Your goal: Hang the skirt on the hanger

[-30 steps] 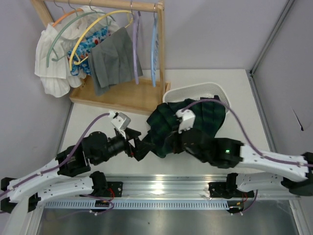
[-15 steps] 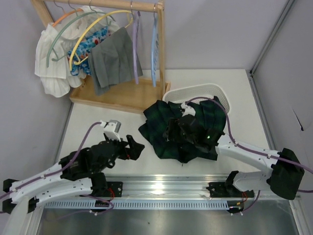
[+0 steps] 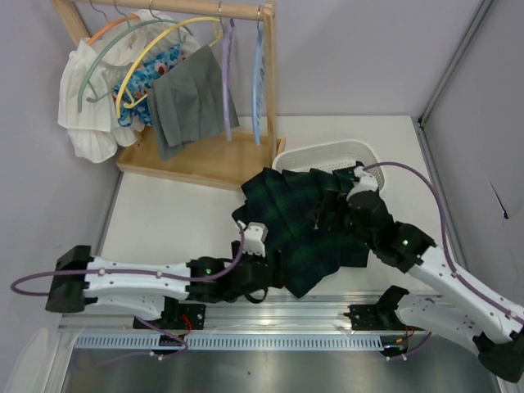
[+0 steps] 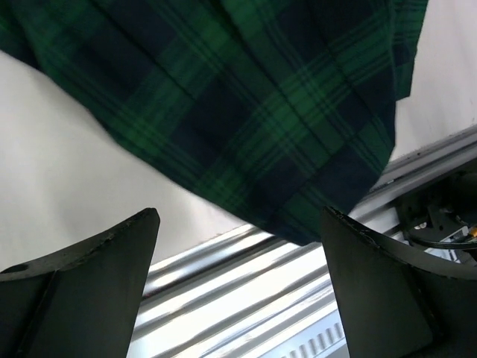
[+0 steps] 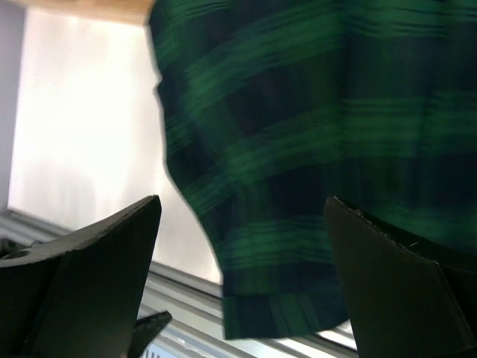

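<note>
The dark green and navy plaid skirt lies spread on the table, its far edge against the white basket and its near corner at the front rail. In the wrist views the skirt fills the upper part. My left gripper is low at the skirt's near-left hem, open, with only table edge and rail between its fingers. My right gripper hovers open over the skirt's right half, holding nothing. The lavender hanger hangs on the wooden rack, bare.
The wooden rack at the back left also carries a light blue hanger, a yellow hanger, a grey garment and a white ruffled garment. A white basket stands behind the skirt. A metal rail runs along the front edge.
My right gripper opened and let the skirt go; the skirt now lies flatter and more spread. The left arm swung down to the skirt's near hem. The right arm pulled back rightward.
</note>
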You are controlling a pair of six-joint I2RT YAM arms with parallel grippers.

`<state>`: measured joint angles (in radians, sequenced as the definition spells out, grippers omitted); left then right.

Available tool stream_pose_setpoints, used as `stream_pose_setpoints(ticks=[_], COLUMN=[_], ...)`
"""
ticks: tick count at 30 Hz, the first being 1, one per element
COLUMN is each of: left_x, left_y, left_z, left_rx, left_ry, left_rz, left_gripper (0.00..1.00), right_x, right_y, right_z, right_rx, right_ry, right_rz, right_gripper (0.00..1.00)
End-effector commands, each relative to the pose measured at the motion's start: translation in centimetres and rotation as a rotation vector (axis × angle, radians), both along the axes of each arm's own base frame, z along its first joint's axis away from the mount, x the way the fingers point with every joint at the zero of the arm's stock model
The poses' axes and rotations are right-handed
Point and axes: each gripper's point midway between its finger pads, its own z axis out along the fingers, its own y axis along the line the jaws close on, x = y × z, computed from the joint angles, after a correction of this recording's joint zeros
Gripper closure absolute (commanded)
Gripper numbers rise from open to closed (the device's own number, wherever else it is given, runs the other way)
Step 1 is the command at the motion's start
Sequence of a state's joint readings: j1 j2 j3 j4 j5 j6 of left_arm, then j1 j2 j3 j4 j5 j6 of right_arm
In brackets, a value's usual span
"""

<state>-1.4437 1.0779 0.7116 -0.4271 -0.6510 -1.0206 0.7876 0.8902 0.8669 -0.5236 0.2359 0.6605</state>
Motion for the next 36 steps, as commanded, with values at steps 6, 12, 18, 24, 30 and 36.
stream_pose_setpoints(ticks=[6,12,18,24,30,36], left_x=[-3.4,-4.5,-3.7,-0.6,2.4,6.5], left_y=[-7.2,-9.1,-9.2,-6.5,-3.7,0.9], left_z=[-1.7,-2.8,-5.9,-7.1,-5.6,1.5], left_rx=[-0.038,0.041,0.128,0.169,0.211,0.138], left_ry=[0.0,-0.019,0.022,-0.013,-0.052,-0.118], left_rz=[0.026,0.003,0.027,0.18,0.331,0.321], left_gripper=[0.05,0.05,0.11,0.26,1.0,1.0], right_x=[-2.7,-3.9,-4.0,-4.2,-3.8,-3.8], right_y=[-9.7,-10.8,-9.8,-9.4,-7.9,-3.7], right_z=[-3.7,-3.4,-3.2,-3.2,-6.1,-3.7], right_rx=[-0.062,-0.009,0.033,0.061,0.069,0.092], right_ry=[0.058,0.038,0.043,0.042,0.068,-0.115], right_rz=[-0.288,-0.301,-0.268,-0.252,-0.197,0.082], right_gripper=[0.01,0.01,0.01,0.01,0.02,0.07])
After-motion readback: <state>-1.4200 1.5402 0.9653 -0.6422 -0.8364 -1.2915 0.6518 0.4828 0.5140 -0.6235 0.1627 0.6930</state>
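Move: For the left hand, the near left edge of the spread skirt lies about 6 cm right, 2 cm back and 8 cm down; the metal rail runs some 6 cm nearer than that edge, and the clothes stand's near right corner is about 26 cm straight ahead. From the right hand, the skirt's near right corner is roughly 11 cm right, 7 cm back and 18 cm below, the white basket some 20 cm straight ahead. The left hand, fingers open, swings about 9 cm right and some 5 cm back while sinking nearly 8 cm, then eases forward and shuts on the skirt's near left edge, carrying the pinched cloth forward, left and up about 3 cm. The right hand stays open, going some 10 cm right and 4 cm back, then mostly down towards the near right corner, easing back left. ##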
